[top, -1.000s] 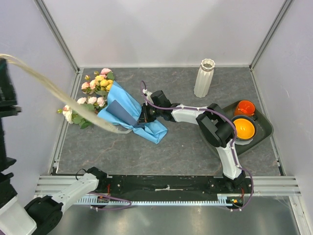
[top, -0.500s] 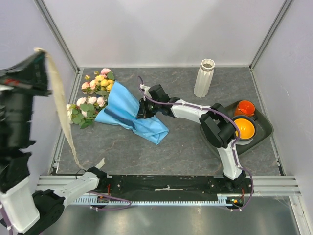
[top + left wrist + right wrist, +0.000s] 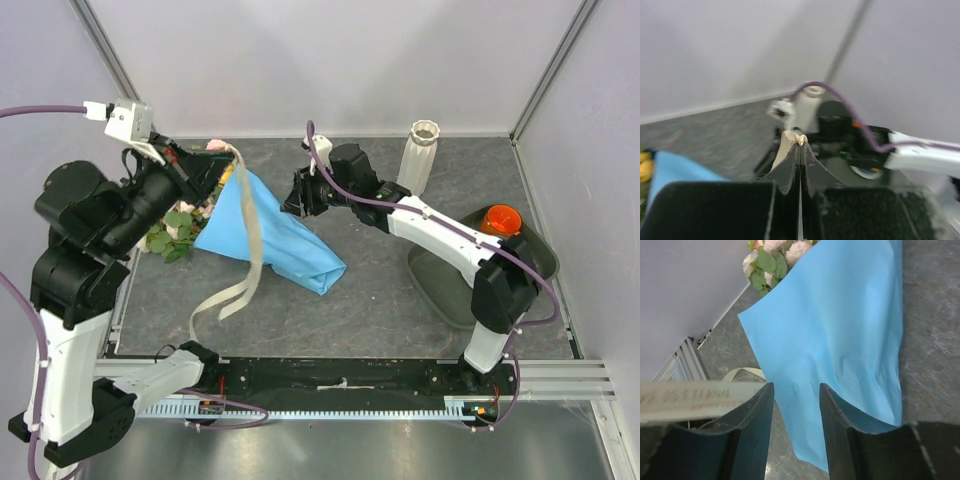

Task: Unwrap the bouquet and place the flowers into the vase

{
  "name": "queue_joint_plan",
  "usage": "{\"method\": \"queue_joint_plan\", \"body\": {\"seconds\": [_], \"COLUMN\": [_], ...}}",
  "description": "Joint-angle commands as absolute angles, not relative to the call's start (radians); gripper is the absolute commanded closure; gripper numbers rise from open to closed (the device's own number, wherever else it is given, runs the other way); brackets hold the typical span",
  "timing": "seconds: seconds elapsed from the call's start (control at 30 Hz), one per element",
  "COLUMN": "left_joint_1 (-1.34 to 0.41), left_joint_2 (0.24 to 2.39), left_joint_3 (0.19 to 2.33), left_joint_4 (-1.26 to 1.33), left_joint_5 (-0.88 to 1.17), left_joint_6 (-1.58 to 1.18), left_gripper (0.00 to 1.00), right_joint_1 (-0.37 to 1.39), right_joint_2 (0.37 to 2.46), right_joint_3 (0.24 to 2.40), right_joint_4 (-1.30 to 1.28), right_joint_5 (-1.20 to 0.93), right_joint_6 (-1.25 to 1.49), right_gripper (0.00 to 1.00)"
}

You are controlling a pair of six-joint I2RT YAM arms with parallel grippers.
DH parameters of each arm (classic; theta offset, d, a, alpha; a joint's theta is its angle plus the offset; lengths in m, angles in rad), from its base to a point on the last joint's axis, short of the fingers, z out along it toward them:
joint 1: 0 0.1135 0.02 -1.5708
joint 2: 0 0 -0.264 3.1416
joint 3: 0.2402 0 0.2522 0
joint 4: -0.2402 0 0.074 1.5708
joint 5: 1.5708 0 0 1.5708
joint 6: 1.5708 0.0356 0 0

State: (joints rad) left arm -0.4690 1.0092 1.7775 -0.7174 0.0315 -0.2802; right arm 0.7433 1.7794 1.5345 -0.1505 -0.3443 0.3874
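Observation:
The bouquet's blue paper (image 3: 275, 235) lies left of centre, and the pink, cream and yellow flowers (image 3: 182, 215) stick out at its left end, partly hidden by my left arm. High above those heads, my left gripper (image 3: 218, 160) is shut on the cream ribbon (image 3: 245, 270), which hangs loose over the paper; the pinch shows in the left wrist view (image 3: 800, 141). My right gripper (image 3: 300, 192) hovers open over the paper's right side. Its wrist view shows the paper (image 3: 840, 330) below the empty jaws (image 3: 796, 395). The white ribbed vase (image 3: 421, 157) stands upright at the back.
A dark grey tray (image 3: 538, 262) with an orange cup (image 3: 500, 217) sits at the right, partly under my right arm. Metal frame posts and white walls enclose the grey mat. The ribbon (image 3: 695, 397) crosses the right wrist view at the left.
My left arm has swung from the far left to above the flower heads, carrying the ribbon along. My right gripper has opened, let go of the paper and lifted toward the back.

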Motion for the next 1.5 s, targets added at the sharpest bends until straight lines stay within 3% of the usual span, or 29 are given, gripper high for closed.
{"method": "queue_joint_plan", "body": {"seconds": [0.0,0.1,0.17,0.3,0.53,0.93,1.27,1.47], "left_joint_1": [-0.474,-0.474,-0.474,-0.483,-0.627,-0.957,-1.015,-1.023], "left_joint_2": [0.974,0.992,0.991,1.063,1.274,1.518,1.46,1.519], "left_joint_3": [1.836,1.806,1.723,1.707,1.741,1.816,1.397,1.261], "left_joint_4": [-0.603,-0.331,-0.071,0.107,0.167,0.01,-0.023,-0.06], "left_joint_5": [0.596,0.949,1.017,1.045,0.93,0.652,0.442,0.345], "left_joint_6": [-0.431,-0.651,-0.826,-0.949,-0.936,-0.738,-0.709,-0.689], "left_gripper": [0.98,0.98,0.98,0.98,0.98,0.98,0.98,0.98], "right_joint_1": [0.704,0.663,0.635,0.603,0.581,0.581,0.581,0.581], "right_joint_2": [1.723,1.654,1.585,1.415,1.155,0.862,0.692,0.719], "right_joint_3": [1.459,1.402,1.37,1.273,1.154,1.051,0.997,0.951], "right_joint_4": [-0.187,-0.195,-0.207,-0.268,-0.351,-0.505,-0.552,-0.49], "right_joint_5": [-0.256,-0.189,-0.118,0.056,0.225,0.385,0.483,0.451], "right_joint_6": [0.368,0.383,0.397,0.416,0.426,0.452,0.48,0.414], "right_gripper": [0.5,0.5,0.5,0.5,0.5,0.49,0.49,0.48]}}
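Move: Some 32 cm to the left hand's right, 7 cm back and nearly 50 cm below lies the bare table patch for its ribbon; the grey tray is about 54 cm right, 3 ahead, just as low. From the empty right hand, the blue wrapping lies roughly 8 cm left, 3 ahead and 20 below, the vase 31 right and 13 ahead, its middle 9 lower, and the tray 47 right, 8 back. Swinging clockwise with the ribbon still pinched, the left hand draws back and up a little, sweeps about 30 cm right towards the tray, then sinks fast over the bare table, ending some 20 cm lower with its fingers pointing right. The right hand, staying open, clears off from the wrapping about 32 cm right, somewhat back and up, turning some 55 degrees clockwise to face the vase. ##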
